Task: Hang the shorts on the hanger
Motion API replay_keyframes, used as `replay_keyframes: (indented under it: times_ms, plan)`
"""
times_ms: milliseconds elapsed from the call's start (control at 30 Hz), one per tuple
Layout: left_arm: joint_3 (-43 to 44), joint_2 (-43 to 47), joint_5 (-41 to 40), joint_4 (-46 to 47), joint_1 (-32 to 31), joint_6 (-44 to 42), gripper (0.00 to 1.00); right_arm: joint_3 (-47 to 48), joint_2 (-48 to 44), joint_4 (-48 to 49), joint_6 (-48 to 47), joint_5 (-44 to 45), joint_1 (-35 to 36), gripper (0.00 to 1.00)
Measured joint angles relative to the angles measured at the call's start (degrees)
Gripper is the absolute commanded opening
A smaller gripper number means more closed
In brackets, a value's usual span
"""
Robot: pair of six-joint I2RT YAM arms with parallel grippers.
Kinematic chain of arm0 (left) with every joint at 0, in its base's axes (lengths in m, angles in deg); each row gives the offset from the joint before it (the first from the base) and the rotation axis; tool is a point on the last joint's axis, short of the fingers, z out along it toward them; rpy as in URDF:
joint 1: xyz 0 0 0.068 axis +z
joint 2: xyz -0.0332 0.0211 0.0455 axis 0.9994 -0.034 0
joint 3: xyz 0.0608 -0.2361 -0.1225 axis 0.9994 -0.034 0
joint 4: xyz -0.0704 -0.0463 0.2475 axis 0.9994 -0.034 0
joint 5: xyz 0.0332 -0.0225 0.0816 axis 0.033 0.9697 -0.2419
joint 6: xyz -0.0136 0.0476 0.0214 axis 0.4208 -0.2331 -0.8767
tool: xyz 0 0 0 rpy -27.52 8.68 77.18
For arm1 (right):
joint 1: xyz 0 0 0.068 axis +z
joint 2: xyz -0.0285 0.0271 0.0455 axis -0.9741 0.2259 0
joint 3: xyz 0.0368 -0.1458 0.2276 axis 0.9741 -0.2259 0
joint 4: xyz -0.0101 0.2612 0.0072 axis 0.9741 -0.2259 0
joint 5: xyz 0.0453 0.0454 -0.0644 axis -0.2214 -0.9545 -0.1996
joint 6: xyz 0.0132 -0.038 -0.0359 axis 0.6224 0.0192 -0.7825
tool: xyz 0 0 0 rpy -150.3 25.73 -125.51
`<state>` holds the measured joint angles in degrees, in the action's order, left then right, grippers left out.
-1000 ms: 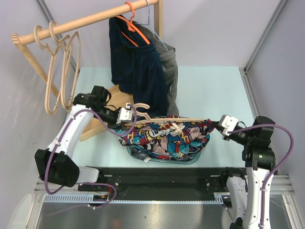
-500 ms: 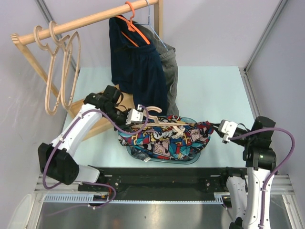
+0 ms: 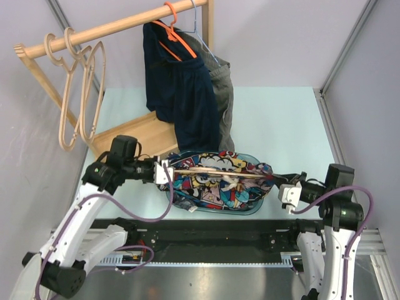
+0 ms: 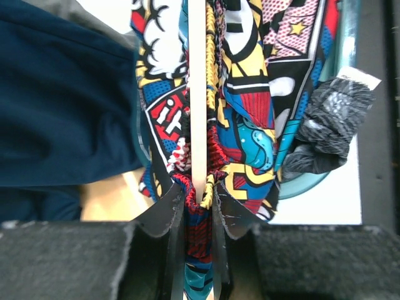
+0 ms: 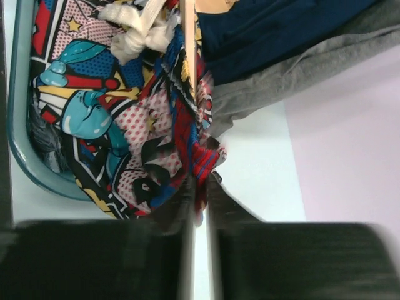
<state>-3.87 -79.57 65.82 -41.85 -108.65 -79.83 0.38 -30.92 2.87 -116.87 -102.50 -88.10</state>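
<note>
The comic-print shorts (image 3: 215, 181) hang stretched between my two grippers over a teal basket. The beige wooden hanger (image 3: 219, 172) lies as a level bar between the waistband's two layers; its hook is hidden. My left gripper (image 3: 164, 172) is shut on the waistband's left end, with the hanger's tip (image 4: 197, 94) at the fingertips. In the left wrist view the gripper (image 4: 199, 206) pinches red-blue fabric of the shorts (image 4: 250, 106). My right gripper (image 3: 279, 189) is opening at the right end. In the right wrist view the gripper (image 5: 200, 184) is at the shorts (image 5: 125, 119) by the end of the hanger's bar (image 5: 188, 37).
The teal basket (image 3: 250, 209) under the shorts holds a dark grey-patterned cloth (image 4: 325, 125). A navy garment (image 3: 181, 87) on an orange hanger (image 3: 178, 34) hangs from the wooden rack just behind. Spare beige hangers (image 3: 81, 81) hang at the left. The rack's wooden foot (image 3: 134, 134) lies beside the left arm.
Both grippers have moved toward the near edge, the left a little higher and the right a little lower. The left has also turned, with little move sideways. The hanger's hook, visible before, no longer shows.
</note>
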Motion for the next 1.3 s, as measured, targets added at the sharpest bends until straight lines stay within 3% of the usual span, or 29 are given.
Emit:
replay_keyframes:
  times_ms: [100,200,433,600,700,900,1067,1300]
  plan:
    - [-4.07,4.63,-1.64,3.78,0.13,-0.02,0.00,0.00,-1.31,-2.10,-3.23,1.22,-0.22,0.61]
    - [-6.16,6.62,-3.15,5.66,0.15,-0.11,0.00,-0.02,-1.51,-2.47,-3.06,2.51,-0.33,0.72]
    - [-2.80,0.72,-2.38,5.01,0.15,3.10,0.00,0.02,-0.94,12.26,18.91,3.74,0.61,0.72]
    - [11.52,-11.96,1.22,0.83,0.17,11.47,0.00,4.42,6.51,27.56,40.89,6.45,8.00,0.71]
    - [19.98,-16.65,2.54,-0.37,0.22,18.60,0.00,10.23,12.70,31.26,48.35,9.25,14.97,0.71]
    - [31.54,-19.78,3.78,-3.32,0.26,27.28,0.00,19.78,22.10,38.01,58.64,16.61,26.45,0.77]
    - [38.32,-19.52,4.28,-8.92,0.33,30.38,0.00,22.21,25.09,43.52,65.61,21.59,27.34,0.83]
    - [36.68,-11.04,1.14,-13.81,0.37,34.99,0.00,23.15,25.18,50.01,71.12,28.39,27.34,0.87]
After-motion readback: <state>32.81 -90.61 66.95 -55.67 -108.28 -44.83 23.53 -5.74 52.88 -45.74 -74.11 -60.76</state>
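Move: My right fingers still pinch the right corner of the shorts' waistband, and the hanger's right end sits about 4 cm to the left of them and 1 cm farther out. From the right hand, the tub is some 20 cm left, 1 cm nearer and 10 cm lower; the grey trousers' hem is about 18 cm left and 12 cm ahead. My left hand grips the hanger's other end, with the right end about 33 cm to its right and 2 cm nearer. I open my right fingers wide off the waistband corner, then swing that hand up about 18 cm, forward some 10 and a little left, tipping the fingers up about 30 degrees and keeping them open around the hanger's right end. My left hand keeps its pinch on hanger and cloth, dips slightly, then lifts about 15 cm, bowing forward and right before coming back, while turning counter-clockwise and tipping forward. ##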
